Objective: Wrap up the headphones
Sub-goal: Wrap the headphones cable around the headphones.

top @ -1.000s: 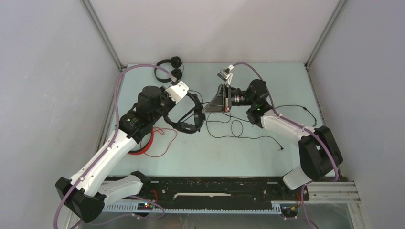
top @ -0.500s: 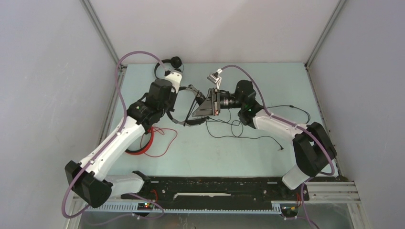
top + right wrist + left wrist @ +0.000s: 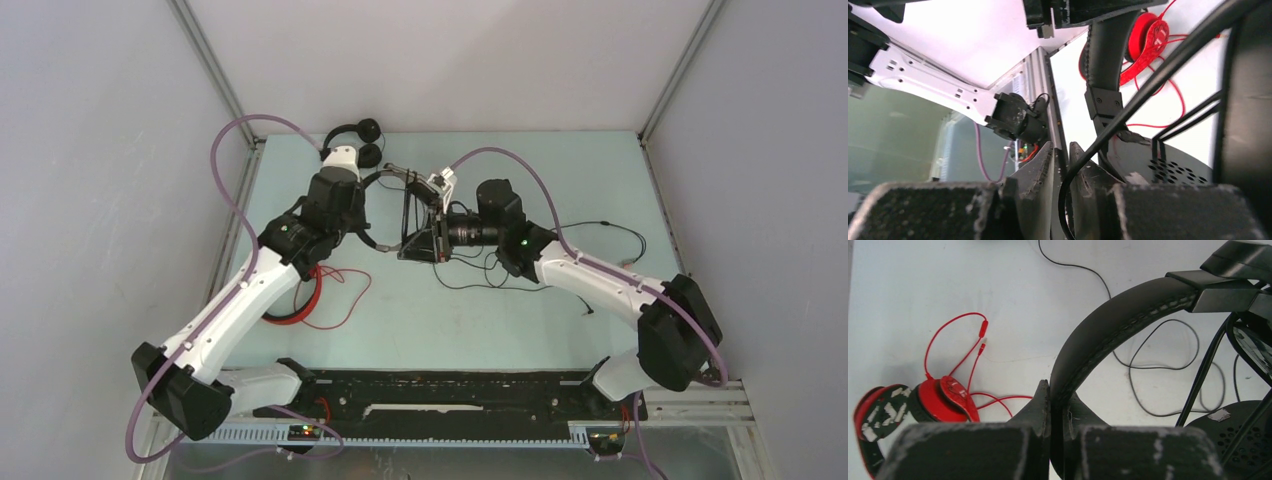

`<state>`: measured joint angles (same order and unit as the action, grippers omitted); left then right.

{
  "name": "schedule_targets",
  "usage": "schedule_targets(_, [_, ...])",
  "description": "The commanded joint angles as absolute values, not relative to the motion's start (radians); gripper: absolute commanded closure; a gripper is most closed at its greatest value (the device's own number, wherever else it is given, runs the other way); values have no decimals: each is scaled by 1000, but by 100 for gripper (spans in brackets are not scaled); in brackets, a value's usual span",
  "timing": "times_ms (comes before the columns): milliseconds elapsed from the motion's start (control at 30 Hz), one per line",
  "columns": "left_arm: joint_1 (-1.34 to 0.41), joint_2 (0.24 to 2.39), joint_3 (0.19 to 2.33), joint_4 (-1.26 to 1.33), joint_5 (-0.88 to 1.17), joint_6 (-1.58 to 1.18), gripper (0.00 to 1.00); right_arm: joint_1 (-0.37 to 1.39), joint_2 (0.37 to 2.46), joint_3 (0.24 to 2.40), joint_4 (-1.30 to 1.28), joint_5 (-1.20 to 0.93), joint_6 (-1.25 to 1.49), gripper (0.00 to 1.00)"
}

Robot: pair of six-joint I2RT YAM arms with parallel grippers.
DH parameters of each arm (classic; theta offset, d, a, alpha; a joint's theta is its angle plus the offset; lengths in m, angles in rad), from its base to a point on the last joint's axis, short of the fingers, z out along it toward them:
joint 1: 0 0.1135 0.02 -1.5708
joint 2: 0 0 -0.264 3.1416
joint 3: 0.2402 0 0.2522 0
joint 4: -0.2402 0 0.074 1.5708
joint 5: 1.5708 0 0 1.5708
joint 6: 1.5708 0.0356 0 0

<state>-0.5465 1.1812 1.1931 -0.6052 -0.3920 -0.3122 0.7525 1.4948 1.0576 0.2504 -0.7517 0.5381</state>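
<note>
The bulkier black headphones [image 3: 402,205] hang above the table between both arms. My left gripper [image 3: 1058,396] is shut on their padded headband [image 3: 1108,325], pinched flat between the fingers; it grips from the left in the top view [image 3: 368,205]. My right gripper [image 3: 1062,156] is at the ear cup [image 3: 1178,175], its jaws a narrow gap apart. The black cable [image 3: 1148,85] runs loosely through that gap. The red headphones [image 3: 943,400] lie on the table under my left arm. The slim black headphones [image 3: 355,138] rest at the back left.
Loose black cable [image 3: 500,270] curls on the table below the right wrist, ending in a plug [image 3: 590,310]. Another strand [image 3: 610,225] trails to the right. The red cord [image 3: 340,290] loops beside the left forearm. Enclosure walls close in left, back and right.
Both arms lowered the black headphones slightly and turned them more upright. The right gripper swung in close beside the ear cup and its jaws eased apart.
</note>
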Motion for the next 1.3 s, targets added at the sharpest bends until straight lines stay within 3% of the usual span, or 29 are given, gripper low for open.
schedule_targets(0, [-540, 1138, 1239, -507, -383, -468, 100, 792, 1447, 1067, 217, -654, 367, 80])
schedule_targets(400, [-532, 1121, 1223, -493, -367, -587, 100, 909, 1392, 1001, 230, -527, 116, 80])
schedule_targets(1100, [-454, 1039, 1342, -617, -152, -610, 100, 914, 1447, 619, 807, -538, -63, 79])
schedule_targets(1267, [-418, 1020, 1362, -628, -120, -607, 100, 910, 1473, 581, 847, -535, -64, 79])
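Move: Beside the near ear cup, the right hand has the cable loosely between its barely open fingers; the middle of the held headphones lies about 5 cm ahead of it and 1 cm to its left, at its height. From the left hand, gripping the headband, that middle is some 8 cm right, level with it. The red headphones lie about 18 cm left of the left hand and 8 cm back, the other black headphones some 24 cm ahead and 5 cm left, both about 24 cm below. Drawing the cable away from the near ear cup, the right hand eases back about 3 cm, then sinks mainly straight down, nearly 10 cm in all, rolling some 35 degrees about its finger line, forward side up, fingers still slightly open around the cable. Meanwhile the left hand keeps its pinch on the headband, rises about 6 cm, draws slightly back and rolls its left side down some 20 degrees. ##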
